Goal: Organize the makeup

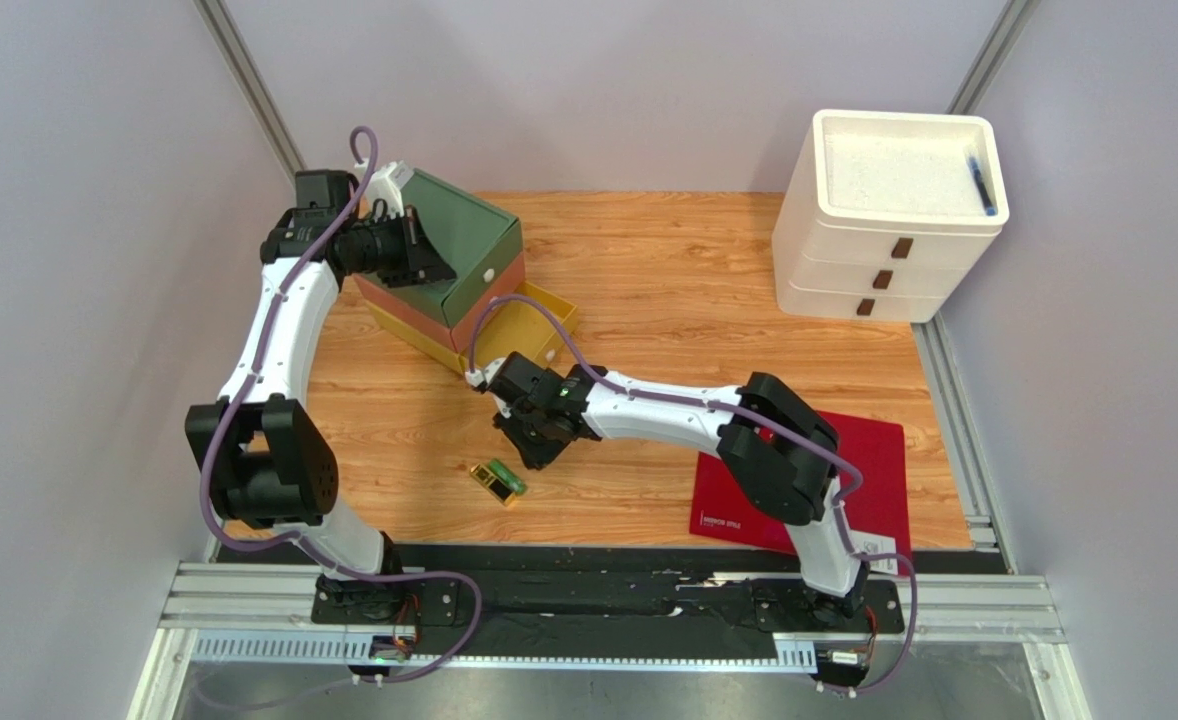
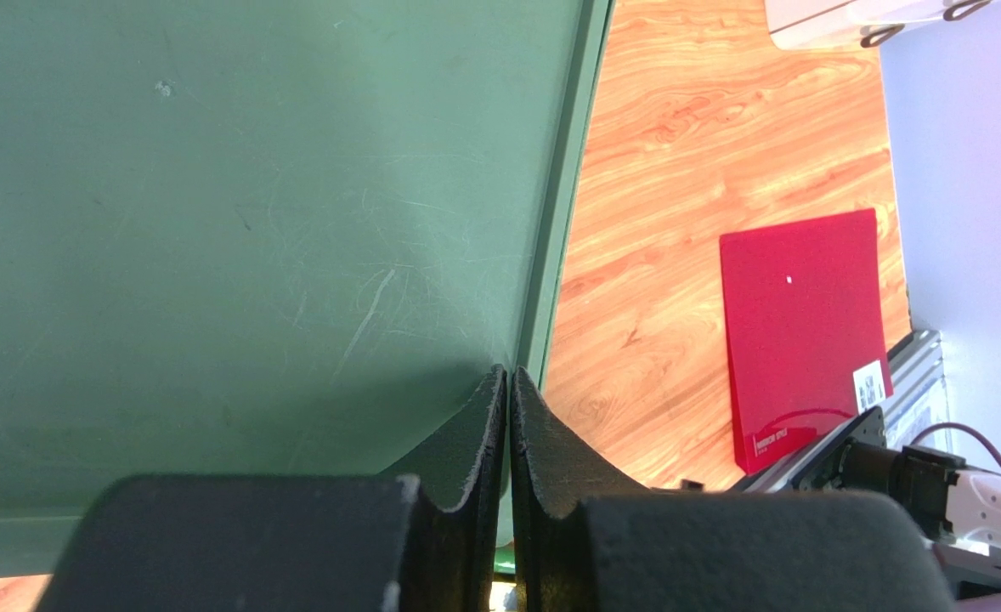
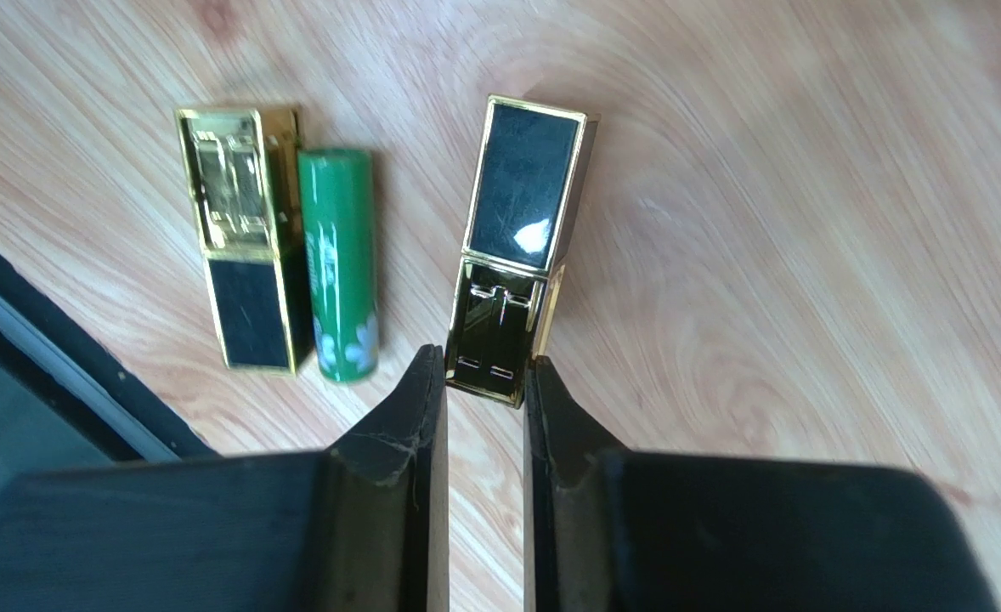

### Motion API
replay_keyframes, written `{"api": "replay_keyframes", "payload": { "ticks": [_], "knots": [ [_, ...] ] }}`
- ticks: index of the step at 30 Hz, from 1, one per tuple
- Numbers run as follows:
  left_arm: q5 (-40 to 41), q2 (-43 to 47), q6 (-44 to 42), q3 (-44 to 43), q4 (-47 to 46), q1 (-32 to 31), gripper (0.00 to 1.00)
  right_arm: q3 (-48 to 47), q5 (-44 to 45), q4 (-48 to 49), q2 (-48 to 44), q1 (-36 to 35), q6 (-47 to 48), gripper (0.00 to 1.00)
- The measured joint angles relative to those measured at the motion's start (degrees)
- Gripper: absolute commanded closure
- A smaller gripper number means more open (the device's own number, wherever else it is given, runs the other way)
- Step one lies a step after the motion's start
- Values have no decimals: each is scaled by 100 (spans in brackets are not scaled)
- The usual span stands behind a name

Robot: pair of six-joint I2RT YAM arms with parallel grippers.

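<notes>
A gold lipstick tube with a dark panel is held up off the wood, and my right gripper is shut on its gold end. To its left lie another gold lipstick tube and a green tube, side by side; in the top view this pair sits just below my right gripper. My left gripper is shut, its tips against the top of the green box near the box's edge. No compacts or lip-gloss tubes show.
The green box tops an orange layer, with a yellow drawer pulled open toward the middle. A white drawer unit stands at the back right. A flat red sheet lies under the right arm.
</notes>
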State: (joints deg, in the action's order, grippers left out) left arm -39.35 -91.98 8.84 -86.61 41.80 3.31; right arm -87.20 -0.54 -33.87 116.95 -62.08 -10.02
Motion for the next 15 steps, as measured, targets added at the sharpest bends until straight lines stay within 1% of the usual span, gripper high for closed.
{"api": "replay_keyframes", "payload": {
  "ticks": [3, 8, 12, 15],
  "knots": [
    [-24, 0, 0, 9, -20, 11, 90, 177, 151, -114, -293, 0, -2, 93],
    [-48, 0, 0, 26, -48, 11, 90, 114, 444, -197, -774, 4, 2, 92],
    [-52, 0, 0, 26, -48, 13, 90, -319, 654, -223, -962, 68, 22, 90],
    [-52, -2, -2, 22, -46, 13, 90, -831, 780, -229, -935, 199, 28, 90]
  ]
}}
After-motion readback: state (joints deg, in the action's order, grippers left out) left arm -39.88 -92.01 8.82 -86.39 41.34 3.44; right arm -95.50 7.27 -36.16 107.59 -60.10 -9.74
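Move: The open yellow drawer, where the held gold lipstick is bound, has its middle about 16 cm ahead of the right hand, 1 cm left and 1 cm lower. The green tube lies some 3 cm back and 3 cm left, the other gold lipstick 4 cm back and 5 cm left, both 2 cm below. The green cabinet's middle is roughly 24 cm ahead, 12 cm left and 8 cm up. From the left hand the drawer lies 2 cm back, 12 cm right and 20 cm below. Lift the right gripper about 12 cm up off the two remaining pieces, keeping the gold lipstick pinched in the fingertips. Let it slip a centimetre to the right first, then, as it climbs, ease it forward some 5 cm to close the level gap to the open yellow drawer, and swing the fingertips forward and left by around 15 degrees. ##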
